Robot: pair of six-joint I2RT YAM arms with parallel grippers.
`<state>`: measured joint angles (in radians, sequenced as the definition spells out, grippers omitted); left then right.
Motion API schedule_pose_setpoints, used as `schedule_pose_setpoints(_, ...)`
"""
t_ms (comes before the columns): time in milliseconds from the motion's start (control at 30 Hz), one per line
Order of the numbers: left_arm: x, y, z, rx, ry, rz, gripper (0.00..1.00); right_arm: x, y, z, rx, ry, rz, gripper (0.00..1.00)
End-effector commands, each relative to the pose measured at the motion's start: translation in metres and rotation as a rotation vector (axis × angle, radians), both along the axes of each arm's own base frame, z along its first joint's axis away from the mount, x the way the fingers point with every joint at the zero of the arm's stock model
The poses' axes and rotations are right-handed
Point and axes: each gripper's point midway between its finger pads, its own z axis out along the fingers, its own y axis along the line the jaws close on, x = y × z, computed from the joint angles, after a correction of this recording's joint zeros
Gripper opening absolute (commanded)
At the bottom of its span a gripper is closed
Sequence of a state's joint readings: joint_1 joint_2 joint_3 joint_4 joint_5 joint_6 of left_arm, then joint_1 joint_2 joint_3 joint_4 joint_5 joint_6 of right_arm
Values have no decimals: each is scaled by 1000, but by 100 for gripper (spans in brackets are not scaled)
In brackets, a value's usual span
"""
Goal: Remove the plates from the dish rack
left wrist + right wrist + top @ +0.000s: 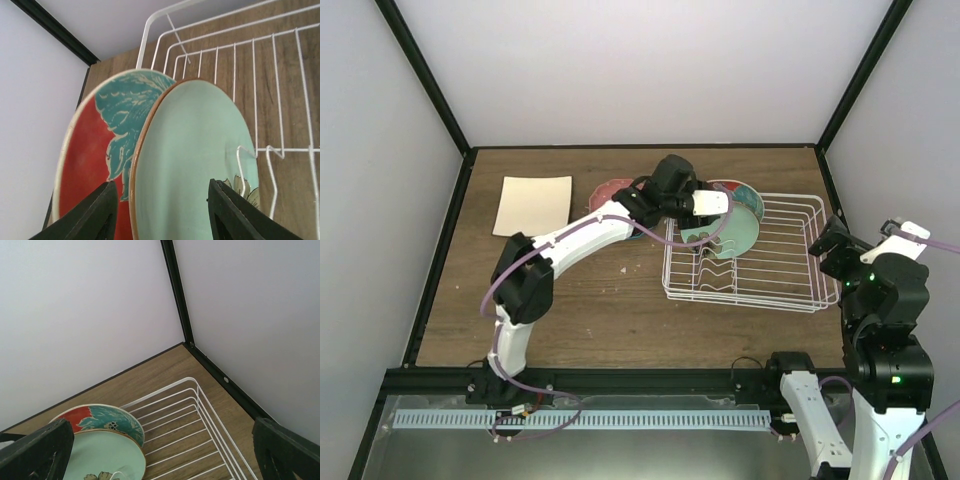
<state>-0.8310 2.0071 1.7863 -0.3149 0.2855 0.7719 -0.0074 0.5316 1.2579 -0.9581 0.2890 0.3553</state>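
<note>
The white wire dish rack [790, 300] [150, 30] [200, 390] holds two upright plates at its left end. The mint green plate [738, 235] [195, 150] [105, 455] stands in front of the large red-and-teal plate [748, 192] [90, 145] [107, 417]. My left gripper [708, 203] [162, 200] straddles the mint plate's upper rim, one finger behind it and one over its face. A thin sliver of red shows between the back finger and the rim, so contact is unclear. My right gripper [832, 243] [160, 455] hangs open at the rack's right end, holding nothing.
A beige square plate [533, 204] lies flat at the back left of the table. A small dark red plate [612, 187] sits beside it, partly under my left arm. Black frame posts and pale walls close in the back and sides.
</note>
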Motion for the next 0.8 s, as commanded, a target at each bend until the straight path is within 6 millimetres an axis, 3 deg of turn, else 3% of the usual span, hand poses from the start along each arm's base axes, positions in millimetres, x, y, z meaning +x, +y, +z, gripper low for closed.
schedule_pose_setpoints(0, 16, -11, -7, 4, -66, 22, 51, -9, 0, 16, -25, -34, 5, 100)
schedule_pose_setpoints(400, 39, -13, -48, 41, -55, 116, 52, -15, 1, 13, -29, -18, 12, 100)
schedule_pose_setpoints(467, 38, -13, -52, 44, -41, 119, 43, -16, 1, 12, -30, -15, 10, 100)
schedule_pose_setpoints(633, 34, -11, -51, 37, -28, 119, 9, -18, 0, 11, -30, -13, 9, 100)
schedule_pose_setpoints(767, 30, -10, -36, 13, -29, 123, 4, -17, 1, 10, -26, -12, 12, 100)
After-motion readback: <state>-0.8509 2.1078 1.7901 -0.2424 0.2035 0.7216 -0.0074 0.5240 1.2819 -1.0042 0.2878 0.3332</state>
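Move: The green plate stands in the rack with its middle about 9 cm to the left hand's right, 2 cm ahead and 9 cm below, its left rim nearest the fingers. The red-and-teal plate leans just beyond it, some 7 cm ahead of the hand, 10 cm right and 8 cm below; the pink plate lies on the table roughly 10 cm ahead and 18 cm left, 21 cm lower. From the right hand, the green plate is about 21 cm ahead, 20 cm left and 25 cm below. The half-open left fingers come to straddle the green plate's left rim and shut on it, pinching it. To get there the hand sinks about 6 cm while reaching some 3.5 cm forward, wrist nearly unchanged; then, as the fingers close, it eases back about 2 cm and up slightly. ##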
